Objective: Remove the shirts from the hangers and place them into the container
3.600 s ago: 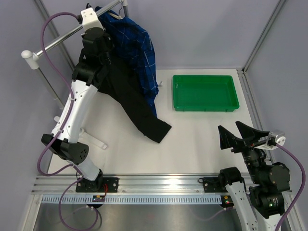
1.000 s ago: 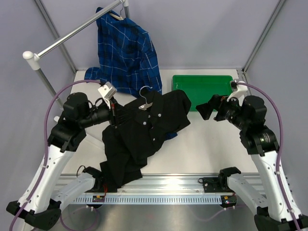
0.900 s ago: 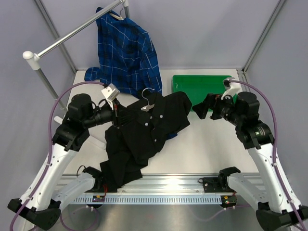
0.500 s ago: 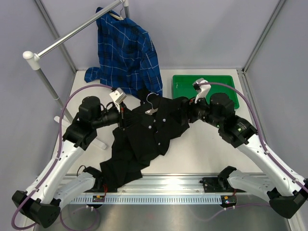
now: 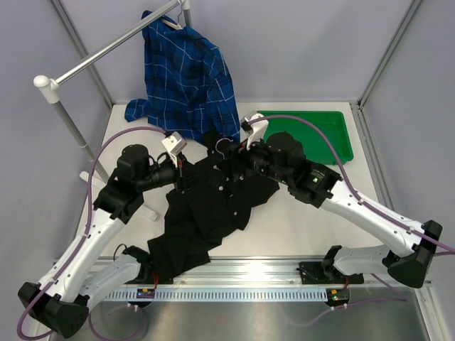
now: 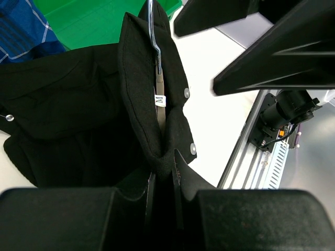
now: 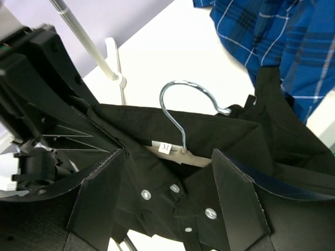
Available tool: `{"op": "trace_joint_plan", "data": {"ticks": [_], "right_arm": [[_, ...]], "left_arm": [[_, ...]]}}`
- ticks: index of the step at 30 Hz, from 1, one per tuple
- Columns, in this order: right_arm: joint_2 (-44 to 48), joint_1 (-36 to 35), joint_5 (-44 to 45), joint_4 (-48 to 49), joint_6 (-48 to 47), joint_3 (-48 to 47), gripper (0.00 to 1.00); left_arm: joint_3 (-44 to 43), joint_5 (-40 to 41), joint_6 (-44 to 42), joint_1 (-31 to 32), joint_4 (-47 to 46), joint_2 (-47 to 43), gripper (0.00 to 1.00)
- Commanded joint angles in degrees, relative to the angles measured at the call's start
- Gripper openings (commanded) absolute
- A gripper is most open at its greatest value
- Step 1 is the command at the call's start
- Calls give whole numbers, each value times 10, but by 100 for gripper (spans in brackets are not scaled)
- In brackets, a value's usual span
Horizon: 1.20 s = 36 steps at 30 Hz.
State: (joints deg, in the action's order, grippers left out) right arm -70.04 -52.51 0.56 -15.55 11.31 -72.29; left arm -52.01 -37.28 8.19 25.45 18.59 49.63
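Note:
The black shirt [image 5: 213, 206] hangs spread over the table, still on its grey-beige hanger [image 7: 192, 157], whose metal hook [image 7: 180, 102] sticks up at the collar. My left gripper [image 6: 163, 172] is shut on a fold of the black shirt by the collar; the top view shows the left gripper [image 5: 181, 174] at the shirt's left shoulder. My right gripper [image 7: 170, 201] is open, its fingers [image 7: 238, 201] straddling the buttoned collar just below the hanger. The blue plaid shirt [image 5: 188, 78] hangs on the rail. The green container [image 5: 330, 135] lies at the back right, partly behind my right arm.
The silver rail [image 5: 106, 48] with its white end cap [image 5: 44, 84] slants across the back left. The rack's pole and white foot [image 7: 112, 57] stand left of the black shirt. An aluminium rail [image 5: 234, 273] runs along the near table edge.
My right arm has swung left from beside the container to the black shirt's collar, and its jaws have narrowed a little. The left gripper has kept its hold and moved down from the rail and to the right.

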Motion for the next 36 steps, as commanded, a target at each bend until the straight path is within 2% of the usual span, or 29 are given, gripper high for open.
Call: {"op": "trace_joint_plan", "data": {"ticks": [1, 7, 14, 17, 18, 21, 22, 23, 25, 29, 30, 31, 32, 36], "right_arm": [[-26, -14, 41, 37, -9, -36, 71], [-55, -19, 54, 54, -1, -30, 61], [-73, -29, 52, 68, 10, -19, 44], [-73, -29, 55, 72, 13, -15, 32], [-73, -29, 60, 73, 12, -14, 24], [-66, -29, 74, 76, 8, -7, 13], [-60, -29, 78, 76, 6, -4, 5], [-58, -29, 84, 77, 5, 0, 1], [-48, -29, 99, 78, 1, 5, 0], [-32, -31, 127, 77, -6, 15, 0], [-30, -34, 142, 74, -11, 16, 0], [-26, -36, 149, 73, -14, 17, 0], [-25, -42, 166, 71, -18, 17, 0], [-24, -65, 232, 81, -34, 22, 0]], "left_arm": [[-3, 8, -7, 2, -43, -15, 0], [-2, 16, -12, 2, -39, -23, 0], [-1, 18, -12, 2, -40, -26, 0], [0, 18, -11, 2, -42, -26, 0], [0, 17, -11, 2, -43, -26, 0], [0, 17, -10, 2, -44, -28, 0], [-1, 18, -8, 2, -44, -28, 0], [0, 18, -6, 2, -45, -28, 0], [-1, 19, -2, 2, -48, -29, 0], [-17, 53, 9, 2, -33, -26, 37], [-33, 62, 9, 2, -13, -26, 56], [-42, 78, 8, 2, -2, -24, 63], [-60, 89, 11, 2, 16, -25, 74], [-113, 143, 48, 2, 63, -24, 79]]}}
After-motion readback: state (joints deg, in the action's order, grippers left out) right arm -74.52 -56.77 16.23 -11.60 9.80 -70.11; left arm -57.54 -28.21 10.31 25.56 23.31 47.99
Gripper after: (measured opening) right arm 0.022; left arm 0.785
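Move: The hanger's neck, at the foot of its hook in the black shirt's collar, lies just off the right fingers: about 2 cm ahead, 2 cm to the left and 3 cm lower. From that hand, the blue plaid shirt hangs roughly 25 cm ahead and 15 cm left, and the green container sits some 25 cm ahead, 27 cm right and 28 cm below. From the left hand, which already pinches the black shirt, the neck is about 6 cm ahead and 12 cm right, at nearly its height. The right fingers pinch shut on the foot of the hanger's hook, after the hand sinks some 3 cm and eases forward and left onto it; still closed, it then draws about 2 cm right, turning slightly clockwise. Only once it has closed does the left hand, nearly still until then, open wide and let go of the black cloth, rising about 3 cm and edging left and forward. ##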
